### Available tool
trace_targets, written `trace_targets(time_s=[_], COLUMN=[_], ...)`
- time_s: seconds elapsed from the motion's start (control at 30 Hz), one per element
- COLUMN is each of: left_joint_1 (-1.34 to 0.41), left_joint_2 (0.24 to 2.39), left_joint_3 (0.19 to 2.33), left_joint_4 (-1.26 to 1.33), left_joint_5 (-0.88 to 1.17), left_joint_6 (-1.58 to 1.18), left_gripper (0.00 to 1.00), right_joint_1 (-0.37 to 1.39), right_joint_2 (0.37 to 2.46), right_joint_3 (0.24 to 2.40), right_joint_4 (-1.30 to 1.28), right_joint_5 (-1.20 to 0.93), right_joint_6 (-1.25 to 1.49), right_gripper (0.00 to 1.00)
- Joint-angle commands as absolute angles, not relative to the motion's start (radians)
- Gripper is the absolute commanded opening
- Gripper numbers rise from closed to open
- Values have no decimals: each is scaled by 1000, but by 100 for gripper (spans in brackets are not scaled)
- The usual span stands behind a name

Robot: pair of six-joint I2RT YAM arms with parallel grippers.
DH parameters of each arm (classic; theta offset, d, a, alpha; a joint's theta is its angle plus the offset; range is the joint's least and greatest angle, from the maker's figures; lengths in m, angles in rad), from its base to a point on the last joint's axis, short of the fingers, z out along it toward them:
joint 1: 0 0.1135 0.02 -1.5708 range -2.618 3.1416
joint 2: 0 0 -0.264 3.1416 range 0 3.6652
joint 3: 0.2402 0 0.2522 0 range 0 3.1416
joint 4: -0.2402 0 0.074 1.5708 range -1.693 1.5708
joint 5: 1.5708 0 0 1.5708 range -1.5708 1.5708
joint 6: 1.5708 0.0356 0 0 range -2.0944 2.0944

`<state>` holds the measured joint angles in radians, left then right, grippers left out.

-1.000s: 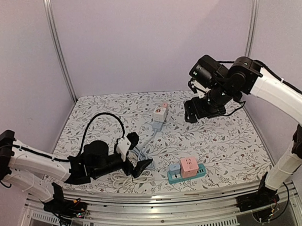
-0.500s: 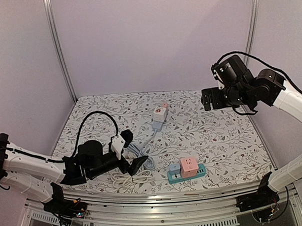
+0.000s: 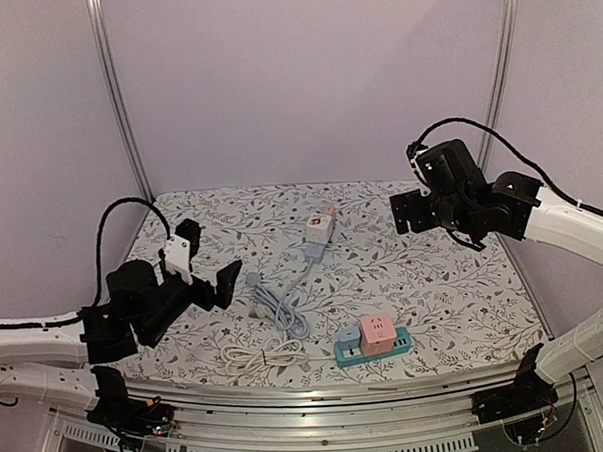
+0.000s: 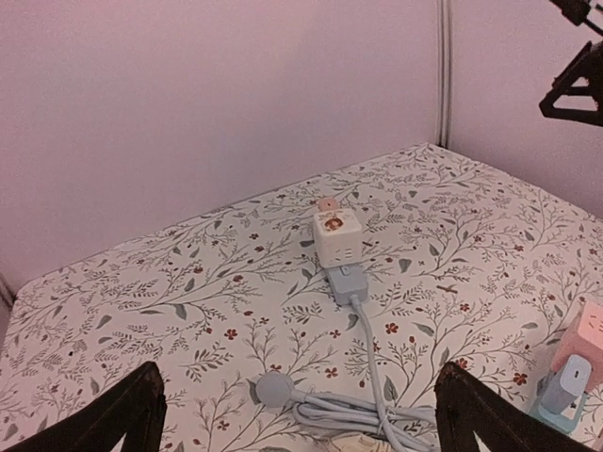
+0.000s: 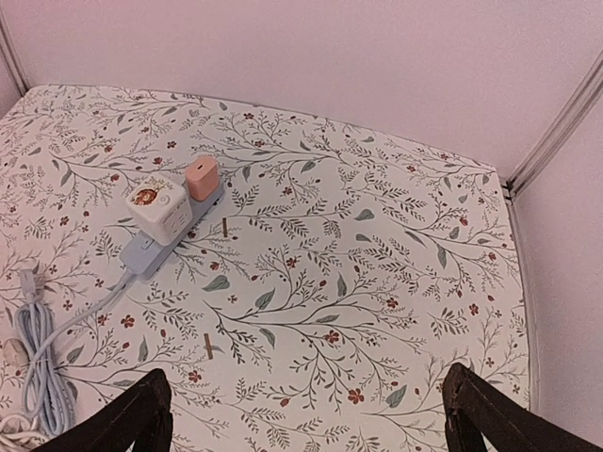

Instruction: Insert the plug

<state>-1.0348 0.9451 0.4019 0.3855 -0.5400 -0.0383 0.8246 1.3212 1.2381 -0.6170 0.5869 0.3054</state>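
The grey round plug (image 3: 252, 281) lies on the flowered table at the end of a coiled grey cable (image 3: 283, 315). That cable runs to a grey power strip (image 3: 314, 247) carrying a white cube adapter (image 3: 319, 226) and a pink plug (image 3: 328, 212). My left gripper (image 3: 211, 262) hangs open above and to the left of the plug, holding nothing. In the left wrist view the plug (image 4: 273, 388) sits on the table between the open left gripper (image 4: 300, 395) fingers. My right gripper (image 3: 406, 213) is open and empty, raised at the back right. The right gripper (image 5: 303, 377) looks down on bare cloth, with the strip (image 5: 146, 252) to its left.
A teal power strip (image 3: 372, 350) with a pink cube (image 3: 377, 333) and a blue adapter (image 3: 347, 338) lies at the front right. A white cable bundle (image 3: 262, 356) lies near the front edge. Pale walls and metal posts (image 3: 116, 94) enclose the table.
My left gripper rose and pulled back to the left, leaving the cable and plug on the table. My right gripper moved away from the grey strip toward the back right and opened wide.
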Motion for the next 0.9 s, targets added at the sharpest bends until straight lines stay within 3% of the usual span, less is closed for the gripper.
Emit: trace_targets(time_s=[0.0,0.3,0.47,0.87], left_joint_1=[-953,-754,-644,-562], left_joint_2=[806,669,688,647], left_joint_3=[390,373,365,342], left_joint_4=[232,110,86,23], left_joint_5=[-686,-752,-673,-677], left_joint_6=[-56,-128,-184,-238], left_gripper=[99,99,99,99], right_joint_1=[800,800,801,799], right_joint_2=[1319,1388,1355,1200], right_joint_3=[1249,1168,1043,804], right_joint_4=[-500,-366,-263,-89], right_joint_5=[649,645,654,626], right_joint_6=[314,368,346,279], right_gripper=[99,99,99,99])
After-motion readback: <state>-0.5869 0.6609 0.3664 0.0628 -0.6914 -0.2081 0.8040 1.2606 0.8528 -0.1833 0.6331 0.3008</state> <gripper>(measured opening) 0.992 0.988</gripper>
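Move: From the right hand the pink block on the teal strip lies about 18 cm back, 10 cm left and 20 cm lower; the blue plug beside it sits some 7 cm farther left. The white cube is roughly 27 cm ahead and 23 cm left. From the left hand the pink block is about 9 cm back, 43 cm to the right and 15 cm lower, while the grey cable plug lies about 18 cm ahead and 8 cm right. Touching nothing, the left hand swings about 18 cm left, away from the pink block and grey cable plug, reaching slightly forward and arching briefly upward while turning some 35 degrees counter-clockwise. The empty right hand eases forward and up a little, then sinks about 8 cm and draws slightly back over bare table. Both grippers stay open. ##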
